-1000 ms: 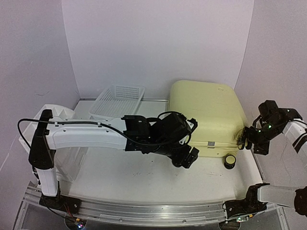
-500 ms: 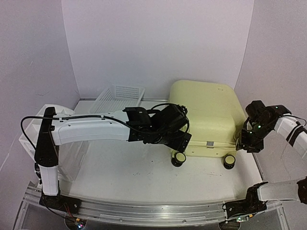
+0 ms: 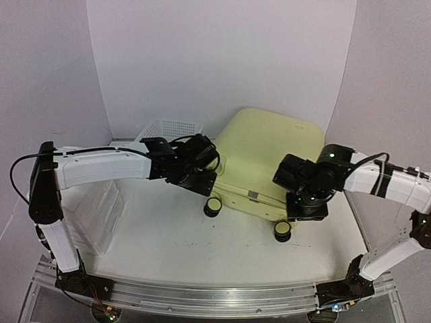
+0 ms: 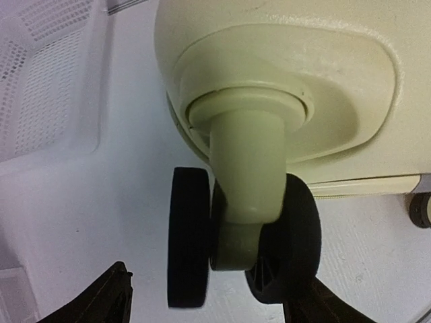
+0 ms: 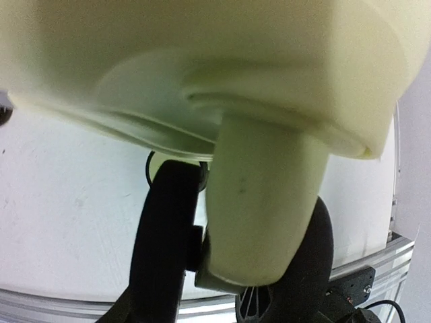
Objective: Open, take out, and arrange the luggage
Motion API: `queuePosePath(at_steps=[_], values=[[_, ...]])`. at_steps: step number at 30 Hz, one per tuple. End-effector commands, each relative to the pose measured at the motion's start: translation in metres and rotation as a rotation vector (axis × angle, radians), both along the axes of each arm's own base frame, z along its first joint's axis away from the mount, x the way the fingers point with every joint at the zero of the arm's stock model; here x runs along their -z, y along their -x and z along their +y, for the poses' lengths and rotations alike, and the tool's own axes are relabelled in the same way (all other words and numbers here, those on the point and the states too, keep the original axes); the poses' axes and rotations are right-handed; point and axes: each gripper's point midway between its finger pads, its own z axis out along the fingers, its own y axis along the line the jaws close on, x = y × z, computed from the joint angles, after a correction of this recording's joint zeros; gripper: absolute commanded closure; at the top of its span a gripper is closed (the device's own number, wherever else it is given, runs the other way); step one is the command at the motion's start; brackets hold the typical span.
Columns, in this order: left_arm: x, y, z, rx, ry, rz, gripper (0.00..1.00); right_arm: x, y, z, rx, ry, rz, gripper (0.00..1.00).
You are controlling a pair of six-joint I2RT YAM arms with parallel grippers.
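The pale yellow luggage [image 3: 269, 155] lies closed and flat, turned askew, with two caster wheels at its near edge. My left gripper [image 3: 204, 187] sits at the left caster [image 3: 214, 206]. In the left wrist view its jaws straddle that caster [image 4: 246, 195]. The right finger touches the right wheel disc, while the left finger [image 4: 101, 299] stands clear of the left disc, so this gripper [image 4: 209, 303] is open. My right gripper [image 3: 304, 207] is at the right caster [image 3: 283, 231]. In the right wrist view it [image 5: 229, 313] is shut on that caster [image 5: 259, 202], which fills the frame.
A white mesh basket [image 3: 176, 128] stands at the back, just left of the luggage. A white plastic drawer organizer [image 3: 101, 208] sits at the left under my left arm. White walls close in the back and both sides. The metal rail [image 3: 202, 296] runs along the front.
The luggage has slid left and swung askew, both arms moving left with it. My right jaws closed onto the right caster. My left jaws narrowed around the left caster.
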Motion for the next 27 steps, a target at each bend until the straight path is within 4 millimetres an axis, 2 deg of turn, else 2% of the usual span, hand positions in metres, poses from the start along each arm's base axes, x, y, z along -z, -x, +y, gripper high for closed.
queuePosePath(at_steps=[1,4,7,10,12,16,19,21,23,24,27], values=[[-0.056,-0.006,0.05,-0.09,0.035,-0.105,0.2,-0.031,0.018,0.142,-0.5,-0.147,-0.069,0.46],[-0.068,0.007,0.066,-0.086,0.072,-0.105,0.09,-0.039,0.023,0.15,-0.548,-0.152,-0.07,0.26],[-0.076,0.023,0.08,-0.067,0.125,-0.088,0.01,-0.068,0.022,0.142,-0.576,-0.192,-0.148,0.05],[-0.086,0.04,0.082,-0.019,0.208,-0.054,0.0,-0.099,0.016,0.12,-0.57,-0.197,-0.246,0.02],[-0.095,0.051,0.073,0.043,0.278,-0.028,0.01,-0.11,-0.001,0.097,-0.509,-0.205,-0.277,0.02],[-0.116,0.078,0.033,0.223,0.414,-0.002,0.0,-0.117,-0.045,0.045,-0.383,-0.224,-0.272,0.02],[-0.125,0.094,-0.004,0.327,0.484,0.014,0.0,-0.126,-0.08,0.018,-0.308,-0.322,-0.269,0.02],[-0.119,0.102,-0.035,0.385,0.492,0.042,0.0,-0.132,-0.1,0.006,-0.261,-0.411,-0.271,0.02],[-0.112,0.111,-0.066,0.444,0.476,0.058,0.01,-0.13,-0.115,-0.004,-0.207,-0.496,-0.258,0.02],[-0.115,0.112,-0.082,0.469,0.471,0.047,0.01,-0.128,-0.119,-0.007,-0.188,-0.539,-0.249,0.02],[-0.099,0.11,-0.121,0.514,0.425,0.044,0.01,-0.119,-0.122,-0.015,-0.145,-0.601,-0.228,0.02]])
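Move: The right hand has the suitcase's upper right wheel between its fingers, with the lower right wheel some 4 cm left and 11 cm below. The suitcase body's middle is about 17 cm ahead, 6 cm left and slightly lower. For the left hand the upper right wheel lies about 24 cm right, 7 cm back and nearly level. The upper left wheel is only 3 cm ahead and 2 cm right, with the lower left wheel 2 cm right, 1 cm back and 12 cm down. Still on the upper right wheel, the right hand sweeps it left and a little back, about 14 cm of hand travel, opens and comes free, then lifts and swings forward and right to the suitcase's right side. The left hand leaves the upper left wheel, opening fully as it goes left and up, then arcs back and right towards the upper right wheel, starting to sink. ##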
